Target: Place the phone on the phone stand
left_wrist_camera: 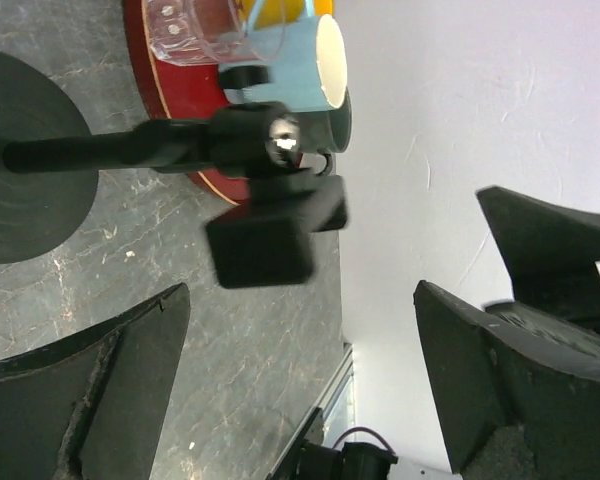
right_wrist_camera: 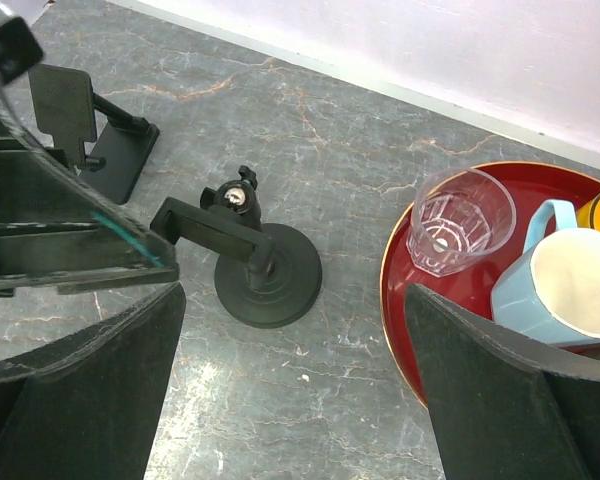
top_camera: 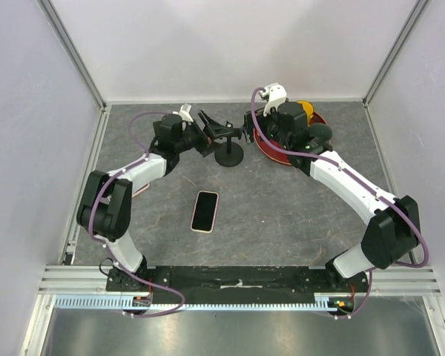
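The phone (top_camera: pixel 205 211), black-screened with a pale pink edge, lies flat on the grey table in front of the stand, apart from both grippers. It shows only in the top view. The black phone stand (top_camera: pixel 228 154) has a round base, a short post and a small clamp head (left_wrist_camera: pixel 268 236). My left gripper (top_camera: pixel 208 133) is open beside the stand's head, its fingers (left_wrist_camera: pixel 90 390) spread wide with nothing between them. From the other side, my right gripper (top_camera: pixel 246 132) hangs open above the stand (right_wrist_camera: pixel 267 272), also empty.
A red tray (top_camera: pixel 276 158) at the back right carries a clear glass (right_wrist_camera: pixel 460 220), a light blue mug (right_wrist_camera: pixel 570 290) and something yellow. A black bracket-like piece (right_wrist_camera: pixel 80 125) shows beyond the stand in the right wrist view. White walls enclose the table.
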`<state>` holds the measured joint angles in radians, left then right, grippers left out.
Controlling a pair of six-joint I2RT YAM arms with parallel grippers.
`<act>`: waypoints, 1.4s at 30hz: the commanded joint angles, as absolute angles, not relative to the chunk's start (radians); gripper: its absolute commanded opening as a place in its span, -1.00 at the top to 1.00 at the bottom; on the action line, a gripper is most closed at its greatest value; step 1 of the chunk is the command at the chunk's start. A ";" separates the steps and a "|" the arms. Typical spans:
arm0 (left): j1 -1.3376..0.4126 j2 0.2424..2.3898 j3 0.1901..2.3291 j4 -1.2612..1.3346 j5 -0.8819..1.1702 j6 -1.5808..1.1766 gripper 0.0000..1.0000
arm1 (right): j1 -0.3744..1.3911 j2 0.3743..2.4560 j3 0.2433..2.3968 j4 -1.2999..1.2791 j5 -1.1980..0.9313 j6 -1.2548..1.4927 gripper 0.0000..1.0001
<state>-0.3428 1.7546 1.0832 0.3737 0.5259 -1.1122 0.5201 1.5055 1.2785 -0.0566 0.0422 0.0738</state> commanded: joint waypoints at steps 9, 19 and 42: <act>-0.308 1.424 1.043 0.054 0.457 -0.838 -1.00 | 0.522 1.460 1.278 -0.018 0.054 0.054 -0.96; -0.314 1.123 0.933 -0.346 0.301 -0.548 -0.91 | 0.522 1.453 1.287 -0.037 0.063 0.054 -0.96; -0.710 1.522 1.111 -0.652 -0.047 -0.320 -1.00 | 0.522 1.422 1.281 -0.063 0.112 0.022 -0.96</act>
<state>-0.6975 1.4757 1.0439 -0.6262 0.0147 -0.3592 0.5201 1.4624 1.2785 -0.0692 0.0830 0.0471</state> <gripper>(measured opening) 0.994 0.982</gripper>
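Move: The near phone that the left gripper goes for lies flat about 20 cm back and 7 cm to its left, some 17 cm below. The stand with the round base is right at this gripper: its middle is about 1 cm ahead, 1 cm right and 9 cm down. The other phone lies some 23 cm to the left of the near phone and 7 cm farther out. From the right gripper the near phone is about 20 cm back, 15 cm left and 26 cm below. Back the left gripper off the clamp head of the round-base stand with its fingers kept wide open, first rising some 7 cm while drawing back and left, then sinking in an arc to the near phone, about 18 cm back in all and well below the starting height. Swing the wrist some 60 degrees on the way, so the fingers come from pointing ahead-right to mostly down, and end above the phone without touching it. ##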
